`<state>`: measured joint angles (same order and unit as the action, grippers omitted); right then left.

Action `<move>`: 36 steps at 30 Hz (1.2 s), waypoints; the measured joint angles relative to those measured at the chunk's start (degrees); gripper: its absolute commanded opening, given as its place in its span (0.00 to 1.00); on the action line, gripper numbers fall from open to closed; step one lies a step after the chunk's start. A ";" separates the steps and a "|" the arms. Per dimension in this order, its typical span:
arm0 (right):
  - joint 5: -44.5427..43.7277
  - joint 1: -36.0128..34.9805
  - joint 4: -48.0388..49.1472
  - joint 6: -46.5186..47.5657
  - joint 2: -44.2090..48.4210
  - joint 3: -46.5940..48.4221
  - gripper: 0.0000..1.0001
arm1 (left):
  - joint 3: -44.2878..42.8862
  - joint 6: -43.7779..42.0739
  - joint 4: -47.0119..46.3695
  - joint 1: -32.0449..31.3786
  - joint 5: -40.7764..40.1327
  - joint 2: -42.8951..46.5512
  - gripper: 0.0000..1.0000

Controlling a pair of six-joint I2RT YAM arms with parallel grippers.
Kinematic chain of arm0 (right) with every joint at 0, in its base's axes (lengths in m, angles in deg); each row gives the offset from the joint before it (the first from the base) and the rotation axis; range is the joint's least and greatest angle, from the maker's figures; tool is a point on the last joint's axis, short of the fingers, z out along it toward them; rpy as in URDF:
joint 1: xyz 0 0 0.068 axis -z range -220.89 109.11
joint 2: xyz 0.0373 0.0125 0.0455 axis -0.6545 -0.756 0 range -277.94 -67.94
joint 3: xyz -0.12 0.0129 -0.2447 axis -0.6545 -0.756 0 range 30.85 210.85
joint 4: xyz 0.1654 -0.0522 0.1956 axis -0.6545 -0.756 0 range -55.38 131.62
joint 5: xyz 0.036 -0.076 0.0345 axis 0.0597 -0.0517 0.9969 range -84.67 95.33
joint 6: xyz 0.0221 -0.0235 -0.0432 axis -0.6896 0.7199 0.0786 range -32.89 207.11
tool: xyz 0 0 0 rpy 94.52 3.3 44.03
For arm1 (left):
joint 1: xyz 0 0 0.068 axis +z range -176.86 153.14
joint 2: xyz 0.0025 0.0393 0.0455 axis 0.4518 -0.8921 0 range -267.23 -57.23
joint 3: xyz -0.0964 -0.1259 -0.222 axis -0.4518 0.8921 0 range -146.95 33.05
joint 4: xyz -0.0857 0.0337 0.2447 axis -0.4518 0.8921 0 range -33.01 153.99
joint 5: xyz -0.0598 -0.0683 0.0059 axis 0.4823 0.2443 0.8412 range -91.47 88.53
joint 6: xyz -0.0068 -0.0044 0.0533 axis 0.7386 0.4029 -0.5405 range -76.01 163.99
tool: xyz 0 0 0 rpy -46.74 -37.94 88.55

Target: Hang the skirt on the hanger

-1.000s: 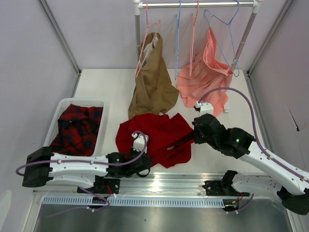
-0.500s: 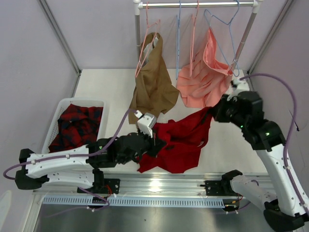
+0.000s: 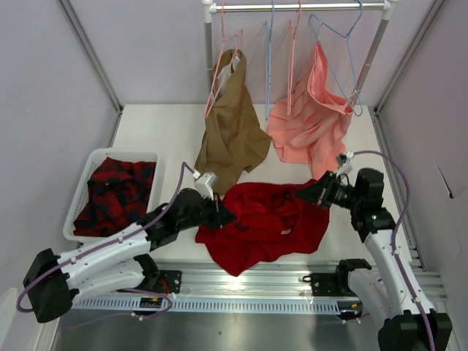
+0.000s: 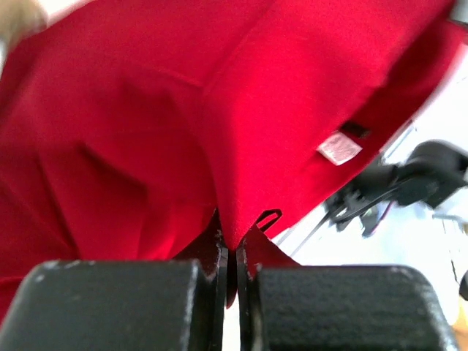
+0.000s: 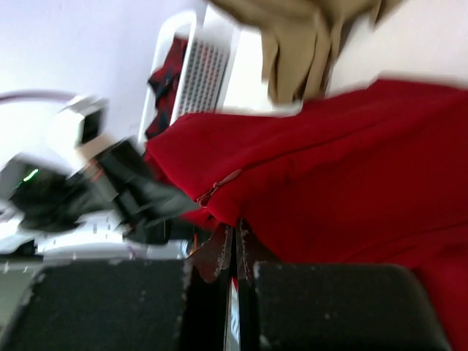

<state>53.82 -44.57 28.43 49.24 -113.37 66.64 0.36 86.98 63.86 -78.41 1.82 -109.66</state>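
Note:
The deep-red skirt (image 3: 263, 219) is stretched between my two grippers just above the table front. My left gripper (image 3: 221, 216) is shut on its left edge. The left wrist view shows the jaws (image 4: 235, 252) pinching a fold of the skirt (image 4: 219, 110), with a white label nearby. My right gripper (image 3: 308, 194) is shut on the right edge. The right wrist view shows its jaws (image 5: 235, 241) nipping the skirt (image 5: 351, 168) beside the zip. A thin pale-pink hanger (image 3: 292, 73) hangs edge-on from the rail, in front of the salmon garment.
A tan garment (image 3: 230, 131) hangs on another pink hanger (image 3: 214, 80). The salmon-pink garment (image 3: 311, 124) hangs to its right, among light-blue hangers (image 3: 270, 58) on the rail (image 3: 322, 6). A white basket (image 3: 79, 196) holds plaid cloth at left. A metal track (image 3: 241, 276) runs along the front.
My left gripper has shut on the skirt's left edge and lifted it. The right gripper swung up and right with its edge, then came back down. The skirt now spreads between them.

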 measured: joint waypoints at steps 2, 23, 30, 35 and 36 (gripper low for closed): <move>1.79 -0.17 2.84 -1.75 3.15 -5.81 0.00 | 6.19 1.62 -4.87 2.40 4.00 -0.55 0.00; -5.31 -1.79 -1.53 5.16 -4.59 -18.51 0.29 | 4.70 2.01 -7.48 6.73 7.17 -10.60 0.41; -17.46 -8.90 -9.27 6.93 -1.07 -8.61 0.54 | 0.15 -1.62 -0.39 7.32 4.35 -12.66 0.55; -26.62 -18.27 -13.44 6.64 -0.63 -3.50 0.60 | -0.02 -4.13 3.19 7.15 4.92 -12.59 0.60; -28.39 -19.98 -14.14 6.58 -0.63 -2.69 0.62 | -0.04 -4.57 4.04 6.88 5.01 -12.24 0.62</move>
<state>25.43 -64.55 14.29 55.82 -114.00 63.95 0.32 82.41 67.91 -71.52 6.82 -121.90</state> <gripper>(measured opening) 0.593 0.597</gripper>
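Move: Both hands hold the red skirt by its edge. The left one's laying spot is the table some 2 cm back and 10 cm below; the basket of plaid cloth stands about 42 cm left and 8 cm farther out than the left hand, and the brown skirt hangs roughly 28 cm straight ahead. For the right hand the spot is some 5 cm back and 16 cm down, the pink skirt hanging about 25 cm ahead and 4 cm right. Both hands lower the skirt's edge, left about 9 cm, right 15 and back, open, then rise slightly. ##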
